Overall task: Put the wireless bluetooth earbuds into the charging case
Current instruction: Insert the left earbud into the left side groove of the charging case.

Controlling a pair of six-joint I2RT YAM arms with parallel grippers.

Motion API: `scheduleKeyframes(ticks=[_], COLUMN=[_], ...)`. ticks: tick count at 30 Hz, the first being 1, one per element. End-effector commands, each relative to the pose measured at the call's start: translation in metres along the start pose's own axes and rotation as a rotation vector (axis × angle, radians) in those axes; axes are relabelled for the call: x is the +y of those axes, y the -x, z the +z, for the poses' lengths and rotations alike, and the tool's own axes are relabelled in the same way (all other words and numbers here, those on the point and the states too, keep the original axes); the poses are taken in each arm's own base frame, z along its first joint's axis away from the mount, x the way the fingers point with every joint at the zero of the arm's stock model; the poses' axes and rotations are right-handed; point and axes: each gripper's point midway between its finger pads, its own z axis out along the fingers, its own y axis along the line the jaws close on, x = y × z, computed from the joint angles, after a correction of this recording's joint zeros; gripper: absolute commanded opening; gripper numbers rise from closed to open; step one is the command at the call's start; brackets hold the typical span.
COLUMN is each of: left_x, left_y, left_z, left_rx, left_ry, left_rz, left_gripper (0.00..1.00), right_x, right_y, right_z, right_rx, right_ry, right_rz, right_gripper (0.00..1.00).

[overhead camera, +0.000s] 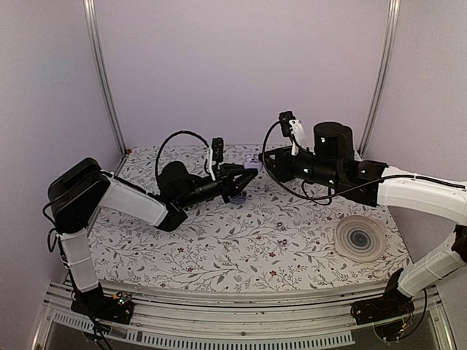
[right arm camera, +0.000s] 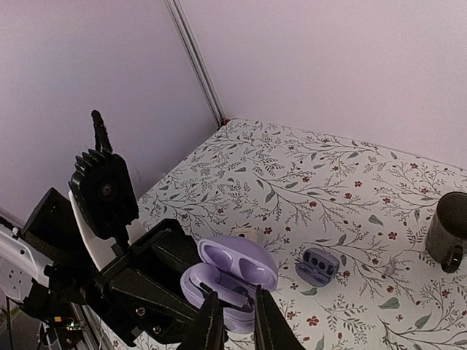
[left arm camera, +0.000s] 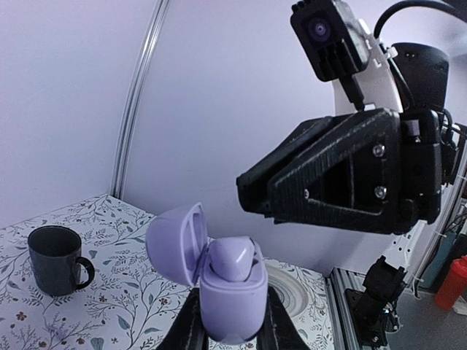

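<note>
My left gripper (left arm camera: 232, 310) is shut on the body of a small lilac charging case (left arm camera: 228, 292), held upright in the air with its lid swung open to the left. One lilac earbud (left arm camera: 233, 255) sits in a socket. In the right wrist view the case (right arm camera: 241, 261) lies right under my right gripper (right arm camera: 237, 310), whose fingers stand slightly apart with nothing between them. An earbud (right arm camera: 198, 277) fills the left socket; I cannot tell what is in the other. From above, the left gripper (overhead camera: 246, 177) and the right gripper (overhead camera: 264, 162) meet mid-table at the back.
A dark mug (right arm camera: 446, 232) stands on the floral tablecloth. A small blue-grey holder with holes (right arm camera: 319, 265) and a white round piece (right arm camera: 248, 235) lie near the case. A flat white and grey disc (overhead camera: 359, 238) sits at the right front. The walls stand close behind.
</note>
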Motion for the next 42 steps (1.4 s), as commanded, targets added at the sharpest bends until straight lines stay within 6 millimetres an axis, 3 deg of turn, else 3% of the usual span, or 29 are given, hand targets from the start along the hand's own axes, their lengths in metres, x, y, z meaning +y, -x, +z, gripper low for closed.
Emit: scheduleKeyframes(ticks=[1,4,7,16,23,33,42], left_x=[-0.001,0.001,0.002,0.002,0.003,0.000,-0.006], left_y=[0.009,0.005,0.002,0.000,-0.003,-0.002,-0.001], left_z=[-0.006,-0.009,-0.011,-0.018,-0.019,-0.024,-0.028], left_rx=[-0.011,-0.005,-0.001,-0.022,-0.029,-0.043,-0.053], left_ry=[0.002,0.006,0.009,0.012,0.015,0.013,0.008], left_rz=[0.052,0.053,0.062,0.115,0.154,0.189,0.218], left_gripper=[0.00,0.00,0.00,0.00,0.00,0.00,0.00], right_x=[0.005,0.006,0.006,0.006,0.014,-0.001,-0.002], right_y=[0.020,0.024,0.023,-0.012,-0.015,-0.010,-0.024], right_z=[-0.007,-0.007,-0.002,0.007,0.004,0.000,0.007], right_rx=[-0.014,-0.006,0.030,0.212,0.275,0.259,0.311], right_ry=[-0.012,-0.018,-0.027,-0.039,-0.014,-0.123,-0.123], right_rz=[0.015,0.023,0.022,0.032,0.088,0.168,0.169], right_gripper=[0.18,0.18,0.25,0.40,0.50,0.49,0.47])
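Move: Just off the right fingertips, about 2 cm to their left and 3 cm lower, the open charging case sits in the left hand's fingers, its middle about 1 cm to the right of and 1 cm above the left hand's own point. On the table, some 29 cm below the right hand, the dark purple case lies about 10 cm ahead and 6 cm left; the mug stands about 20 cm ahead and 11 cm right, 26 cm down. Opening from a narrow gap to about half wide, the right hand first lifts some 2.5 cm above the charging case, then sinks about 4 cm while its fingers tip down nearly 20 degrees, never plainly gripping anything. The left keeps its pinch on the case and carries it about 2 cm down and nearly 2 cm left, away from the right fingertips, rolling it slightly. ##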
